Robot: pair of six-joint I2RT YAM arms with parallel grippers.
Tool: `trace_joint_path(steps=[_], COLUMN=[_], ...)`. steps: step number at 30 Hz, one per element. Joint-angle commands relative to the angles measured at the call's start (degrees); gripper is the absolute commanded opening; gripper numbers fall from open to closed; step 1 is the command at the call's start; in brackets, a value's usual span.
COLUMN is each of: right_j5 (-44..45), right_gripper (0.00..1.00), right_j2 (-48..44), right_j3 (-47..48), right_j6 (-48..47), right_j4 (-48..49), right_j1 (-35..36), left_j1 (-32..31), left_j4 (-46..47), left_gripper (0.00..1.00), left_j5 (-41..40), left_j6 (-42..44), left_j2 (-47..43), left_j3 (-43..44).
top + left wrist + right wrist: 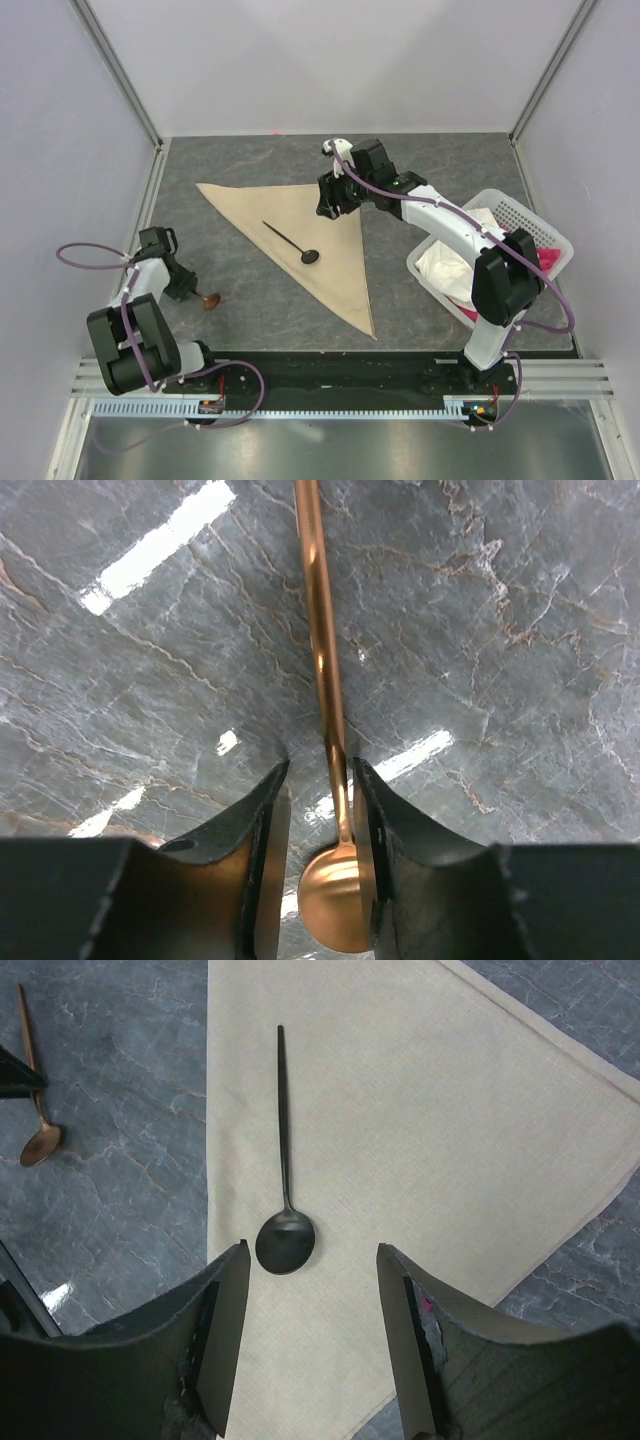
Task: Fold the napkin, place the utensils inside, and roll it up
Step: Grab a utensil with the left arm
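The beige napkin (pixel 340 270) (pixel 430 1140) lies flat on the grey table, folded into a triangle. A black spoon (pixel 288 241) (pixel 285 1160) rests on it, bowl toward the near side. My right gripper (pixel 330 205) (pixel 312 1250) hovers open over the napkin's far edge, with nothing between its fingers. A copper spoon (pixel 210 300) (pixel 322 630) (pixel 40 1140) lies on the bare table left of the napkin. My left gripper (pixel 197 293) (pixel 320 770) is low over it, its jaws straddling the spoon's neck and bowl. The right finger touches the bowl and a gap shows at the left finger.
A white basket (pixel 520 215) stands at the right, holding a white cloth (pixel 450 260) and a pink-red cloth (pixel 550 260). Grey walls close in the table on the left, back and right.
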Motion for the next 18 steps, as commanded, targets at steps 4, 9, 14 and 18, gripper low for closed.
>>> trace_joint_path(steps=[4,9,14,18], right_j5=[-1.25,-1.25,-1.34,-0.73], right_gripper=[0.62,0.62,0.62,0.63], right_j2=[-3.03,-2.77,-2.33,-2.42], right_j3=[-0.52,-0.79,-0.61,-0.87], right_j6=[0.45,0.54,0.72,0.72], right_j4=[1.81,1.90,2.07,2.07], right_j1=[-0.31,-0.23,-0.31,-0.31], left_j1=[0.36,-0.43,-3.15,-11.47], left_j4=[3.97,4.06,3.98,3.45], left_gripper=[0.24,0.02,0.02,0.02], left_j5=[1.66,3.77,6.23,6.76], left_j6=[-0.42,0.20,-3.57,-9.72], left_j2=[4.93,5.29,2.39,0.01], left_j3=[2.13,3.19,3.36,4.15])
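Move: My left hand already straddles the copper spoon near its bowl end, fingertips almost at the table. The spoon's middle is about 2 cm ahead and 3 cm to my left, roughly 1 cm lower. From this hand, the dark spoon lies some 24 cm right and 13 cm ahead, on the napkin, whose middle is about 30 cm right and 15 cm ahead. From my right hand, the copper spoon is about 39 cm left, 14 cm back and 18 cm down. I shut my left fingers on the copper spoon's handle, just above the neck, easing about 1.5 cm forward as they close. Then, keeping the pinch, I draw the spoon some 3 cm right and another 1.5 cm forward, towards the napkin, quickening at the end, with hardly any rise and the wrist turning about 5 degrees. ##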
